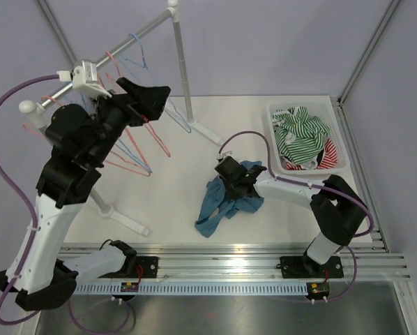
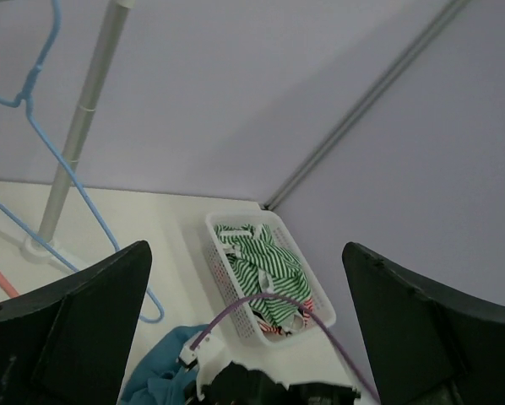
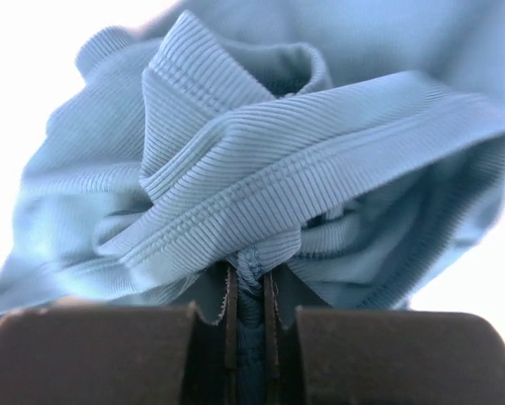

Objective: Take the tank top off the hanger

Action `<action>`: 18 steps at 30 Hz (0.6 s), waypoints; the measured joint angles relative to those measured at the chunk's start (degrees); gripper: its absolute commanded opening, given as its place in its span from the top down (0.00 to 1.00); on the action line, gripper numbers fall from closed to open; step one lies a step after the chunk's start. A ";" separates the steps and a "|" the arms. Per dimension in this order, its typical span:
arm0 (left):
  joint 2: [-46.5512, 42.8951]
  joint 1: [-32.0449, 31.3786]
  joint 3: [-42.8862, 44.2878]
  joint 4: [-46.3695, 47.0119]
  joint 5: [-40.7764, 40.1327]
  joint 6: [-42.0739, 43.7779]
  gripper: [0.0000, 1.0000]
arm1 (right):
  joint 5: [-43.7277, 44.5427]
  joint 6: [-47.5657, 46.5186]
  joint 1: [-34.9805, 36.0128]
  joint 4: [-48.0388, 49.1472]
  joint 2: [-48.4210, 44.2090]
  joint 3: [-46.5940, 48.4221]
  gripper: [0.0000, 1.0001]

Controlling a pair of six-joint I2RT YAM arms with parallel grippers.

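The blue tank top (image 1: 221, 200) lies crumpled on the white table, with no hanger in it. My right gripper (image 1: 231, 188) is low over it and shut on a bunched fold. In the right wrist view the ribbed blue tank top (image 3: 278, 160) fills the frame, a pinch of it squeezed in the right gripper (image 3: 249, 291). My left gripper (image 1: 150, 100) is raised beside the rack with its fingers spread wide and nothing between them. The left gripper (image 2: 244, 251) points roughly level. Bare hangers hang from the rail, a blue hanger (image 2: 35, 89) and pink hangers (image 1: 133, 155) among them.
The clothes rack has a slanted rail (image 1: 128, 36), an upright post (image 1: 182, 63) and a foot (image 1: 125, 218) on the table's left. A white basket (image 1: 339, 132) of striped clothes sits at the back right. The same basket (image 2: 216, 257) shows in the left wrist view.
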 measured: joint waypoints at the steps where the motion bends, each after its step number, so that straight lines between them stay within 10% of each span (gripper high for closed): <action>1: -1.73 -0.04 -1.22 0.07 1.99 0.81 0.01 | 0.33 -0.17 -0.31 -1.38 -1.18 0.42 1.00; 18: -37.20 -0.15 -32.09 -9.09 23.91 14.73 0.01 | 14.32 -10.62 -26.84 -18.67 -13.53 38.53 1.00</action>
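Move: The right hand holds the blue tank top just above the table; the basket it goes to is about 19 cm ahead and 23 cm to its right, at about its height. In the basket, the green-striped top lies some 20 cm ahead and 21 cm right of the hand, the red-striped one roughly 13 cm ahead and 28 cm right. From the high left hand the basket is about 20 cm ahead, 40 cm right and 48 cm below. Right hand lifts the pinched tank top some 30 cm, swinging right-forward over the basket; left hand draws back, sinking. ##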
